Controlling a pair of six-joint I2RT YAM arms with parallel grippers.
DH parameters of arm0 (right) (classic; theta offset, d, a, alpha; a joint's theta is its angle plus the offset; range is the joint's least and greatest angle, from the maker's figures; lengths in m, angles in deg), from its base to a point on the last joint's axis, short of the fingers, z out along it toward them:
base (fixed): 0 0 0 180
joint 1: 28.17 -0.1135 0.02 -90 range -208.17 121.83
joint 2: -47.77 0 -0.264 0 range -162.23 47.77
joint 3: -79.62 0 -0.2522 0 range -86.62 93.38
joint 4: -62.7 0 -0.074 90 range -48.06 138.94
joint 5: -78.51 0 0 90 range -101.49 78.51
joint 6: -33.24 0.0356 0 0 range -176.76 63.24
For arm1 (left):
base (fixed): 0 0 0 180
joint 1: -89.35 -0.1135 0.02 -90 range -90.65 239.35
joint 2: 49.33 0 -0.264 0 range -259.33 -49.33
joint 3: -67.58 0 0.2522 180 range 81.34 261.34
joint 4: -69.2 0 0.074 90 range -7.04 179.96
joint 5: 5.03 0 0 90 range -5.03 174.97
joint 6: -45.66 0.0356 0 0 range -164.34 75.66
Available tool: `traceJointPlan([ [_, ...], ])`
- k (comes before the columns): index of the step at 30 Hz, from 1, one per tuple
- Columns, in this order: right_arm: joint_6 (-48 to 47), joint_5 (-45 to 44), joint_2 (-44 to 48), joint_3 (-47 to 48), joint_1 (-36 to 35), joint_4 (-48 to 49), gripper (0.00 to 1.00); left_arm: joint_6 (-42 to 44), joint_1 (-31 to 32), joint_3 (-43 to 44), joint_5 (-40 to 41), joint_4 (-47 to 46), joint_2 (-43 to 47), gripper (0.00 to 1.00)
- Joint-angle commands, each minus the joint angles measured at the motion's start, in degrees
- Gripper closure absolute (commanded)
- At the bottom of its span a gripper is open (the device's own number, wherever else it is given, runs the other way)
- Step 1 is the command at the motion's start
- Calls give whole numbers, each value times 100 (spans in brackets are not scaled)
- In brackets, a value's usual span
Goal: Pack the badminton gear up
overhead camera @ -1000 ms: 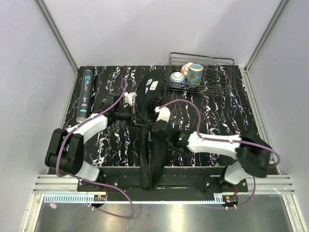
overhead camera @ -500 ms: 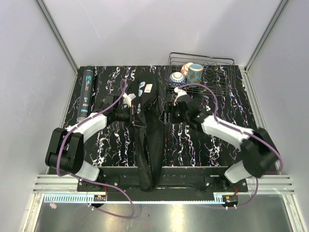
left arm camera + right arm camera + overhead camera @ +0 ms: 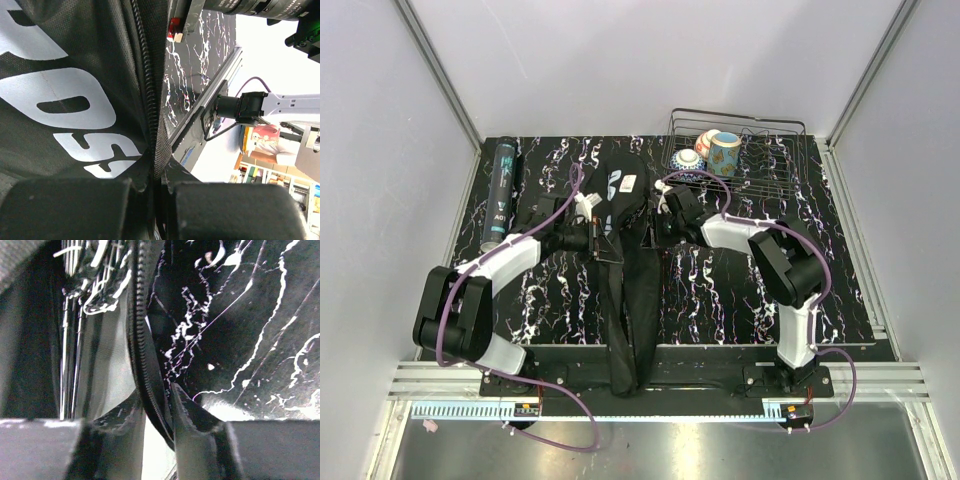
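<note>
The long black bag (image 3: 625,290) lies lengthwise down the middle of the table, its white lettering (image 3: 75,100) filling the left wrist view. My left gripper (image 3: 597,240) (image 3: 161,172) is shut on the bag's left zipper edge. My right gripper (image 3: 665,212) (image 3: 157,402) is at the bag's right side near its far end, its fingers closed on the zipper edge (image 3: 142,355). Thin pale strings (image 3: 70,340) and shiny racket shafts show inside the bag's opening. The dark tube (image 3: 500,195) lies at the far left. No shuttlecock is in view.
A wire basket (image 3: 770,150) holding painted cups (image 3: 723,152) stands at the back right, just behind my right gripper. Aluminium posts and white walls close in the table on three sides.
My right arm has swung from the bag's middle toward its far end, and its jaws have narrowed onto the zipper edge. The left gripper has kept its hold.
</note>
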Motion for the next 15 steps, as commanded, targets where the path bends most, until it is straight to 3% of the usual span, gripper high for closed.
traceJointPlan([
  [1,664,635,371,-188,-13,831,78,218,101,116,-201,-38,303,99],
  [3,1062,706,733,-427,-30,1071,96,368,154,239,176,200,373,91],
  [4,1316,715,1074,-541,-74,1168,99,499,207,266,308,366,400,86],
  [6,1502,602,1313,-499,-197,977,100,562,233,301,642,447,558,76],
  [7,1651,514,1489,-429,-241,802,100,579,260,292,739,447,628,66],
  [9,1853,435,1604,-358,-381,704,100,597,286,319,933,438,804,57],
  [13,2468,65,1797,-182,-610,616,100,658,593,389,1214,420,998,12],
  [15,2767,-145,1842,-156,-689,545,100,711,769,467,1478,473,1085,5],
])
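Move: The bag's right-hand zip edge already lies between the right gripper's closing fingers. The bag's white label is some 15 cm farther out and 7 cm to its left; the blue bowl stands about 19 cm ahead and 9 cm to its right, with the wire basket's middle 20 cm ahead, 21 cm right. The left gripper already pinches the other zip edge. From it, the right-hand edge lies some 9 cm right, 8 cm ahead and 9 cm lower. Close the right fingers fully to pinch the bag's right zip edge, then lift it about 11 cm while drawing it back and left towards the left gripper, rolling the hand's left side up nearly 20 degrees. Meanwhile keep the left gripper near its place, open its fingers wide to free the other edge, and raise it slightly at the end with about a 10-degree tilt. ##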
